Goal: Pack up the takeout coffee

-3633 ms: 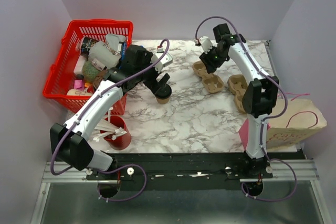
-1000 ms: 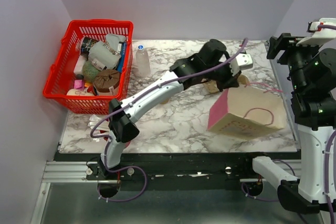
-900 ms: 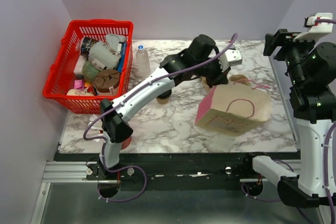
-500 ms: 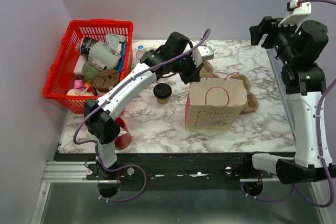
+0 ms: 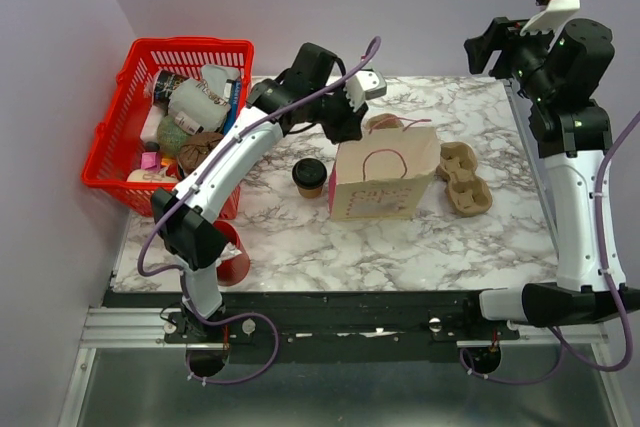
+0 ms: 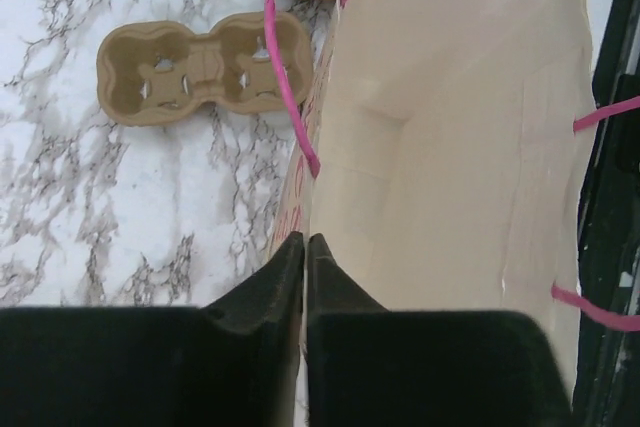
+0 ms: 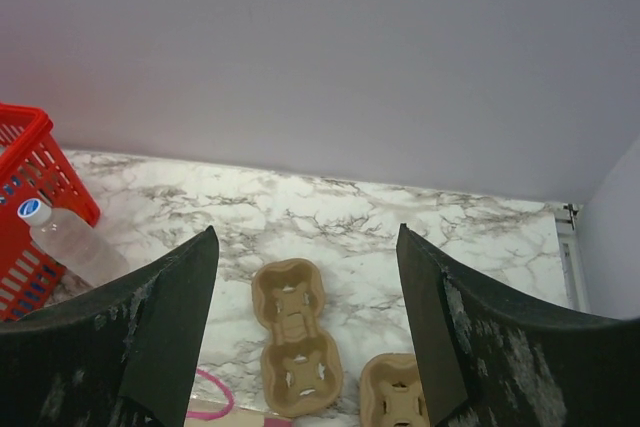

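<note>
The takeout coffee point(image 5: 309, 176), a small kraft cup with a black lid, stands upright on the marble table just left of a tan paper bag point(image 5: 385, 173) with pink handles. The bag point(image 6: 450, 147) stands upright. My left gripper point(image 5: 343, 123) is at the bag's top left edge; in the left wrist view its fingers point(image 6: 305, 240) are pinched together on the bag's wall. My right gripper point(image 5: 490, 45) hangs high above the table's far right corner, open point(image 7: 305, 231) and holding nothing. The coffee shows in neither wrist view.
Two pulp cup carriers lie near the bag: one point(image 5: 465, 179) to its right, one point(image 5: 385, 124) behind it. A red basket point(image 5: 120, 152) of items sits far left, a water bottle point(image 7: 70, 244) beside it. A red cup point(image 5: 232, 259) stands near the left front edge.
My left gripper has dragged the bag from the right side leftward and stood it upright beside the coffee. The right arm has swung up and turned toward the back wall.
</note>
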Motion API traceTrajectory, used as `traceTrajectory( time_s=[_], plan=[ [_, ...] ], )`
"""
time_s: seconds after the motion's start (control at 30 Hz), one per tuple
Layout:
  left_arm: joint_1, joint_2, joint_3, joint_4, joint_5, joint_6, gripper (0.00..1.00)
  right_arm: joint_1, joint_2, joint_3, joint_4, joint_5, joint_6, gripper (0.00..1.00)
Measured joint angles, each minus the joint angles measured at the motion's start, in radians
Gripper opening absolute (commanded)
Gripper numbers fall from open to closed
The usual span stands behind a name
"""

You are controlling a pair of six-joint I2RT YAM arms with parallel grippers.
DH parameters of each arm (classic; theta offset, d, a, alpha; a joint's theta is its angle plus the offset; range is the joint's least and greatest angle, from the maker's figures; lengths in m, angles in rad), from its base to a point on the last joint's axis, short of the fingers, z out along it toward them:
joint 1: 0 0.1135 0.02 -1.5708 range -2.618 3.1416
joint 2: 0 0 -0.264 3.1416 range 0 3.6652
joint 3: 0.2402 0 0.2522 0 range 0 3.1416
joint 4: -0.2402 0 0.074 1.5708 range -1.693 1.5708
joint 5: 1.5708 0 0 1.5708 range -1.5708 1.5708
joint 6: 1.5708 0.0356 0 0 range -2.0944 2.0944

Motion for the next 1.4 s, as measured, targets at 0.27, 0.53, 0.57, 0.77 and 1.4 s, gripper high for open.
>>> traceTrajectory(
  time_s=[0.27, 0.53, 0.57, 0.77, 1.4],
  plan=[
    [0.029, -0.021, -0.004, 0.001, -0.04, -0.003, 0.67, 0.0, 0.043, 0.019, -0.001, -0.019, 0.009, 0.81],
    [0.252, -0.154, -0.058, 0.042, -0.149, -0.029, 0.82, 0.0, 0.044, 0.019, -0.001, -0.018, 0.0, 0.83],
    [0.281, -0.165, -0.082, 0.044, -0.151, -0.023, 0.82, 0.0, 0.044, 0.018, -0.001, -0.018, -0.002, 0.83],
    [0.296, -0.158, -0.257, 0.007, -0.095, 0.099, 0.99, 0.0, 0.044, 0.018, 0.0, -0.018, -0.011, 0.84],
    [0.275, -0.016, -0.414, 0.022, 0.046, 0.423, 0.99, 0.0, 0.033, -0.028, 0.003, -0.018, -0.03, 0.85]
  ],
)
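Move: The left gripper still has its fingertips at the paper bag's far-left rim. The coffee cup with the black lid stands roughly 9 cm to its left, 5 cm ahead and 22 cm below. The bag's middle is some 10 cm right, 5 cm back and 12 cm down. Beyond the cup stands the bottle, 20 cm ahead of the gripper, 19 cm left and 18 cm lower. From the right gripper the cup is around 45 cm left, 2 cm back and 40 cm below. Open the left gripper wide to let go of the bag's rim, swing it left about 14 cm, with some forward and upward travel to rise clear of the rim. Then sink some 19 cm, easing slightly back, and tip the fingers more steeply down, so they hang open just above the coffee cup's lid, not yet gripping. Let the right gripper sink slightly, open. ##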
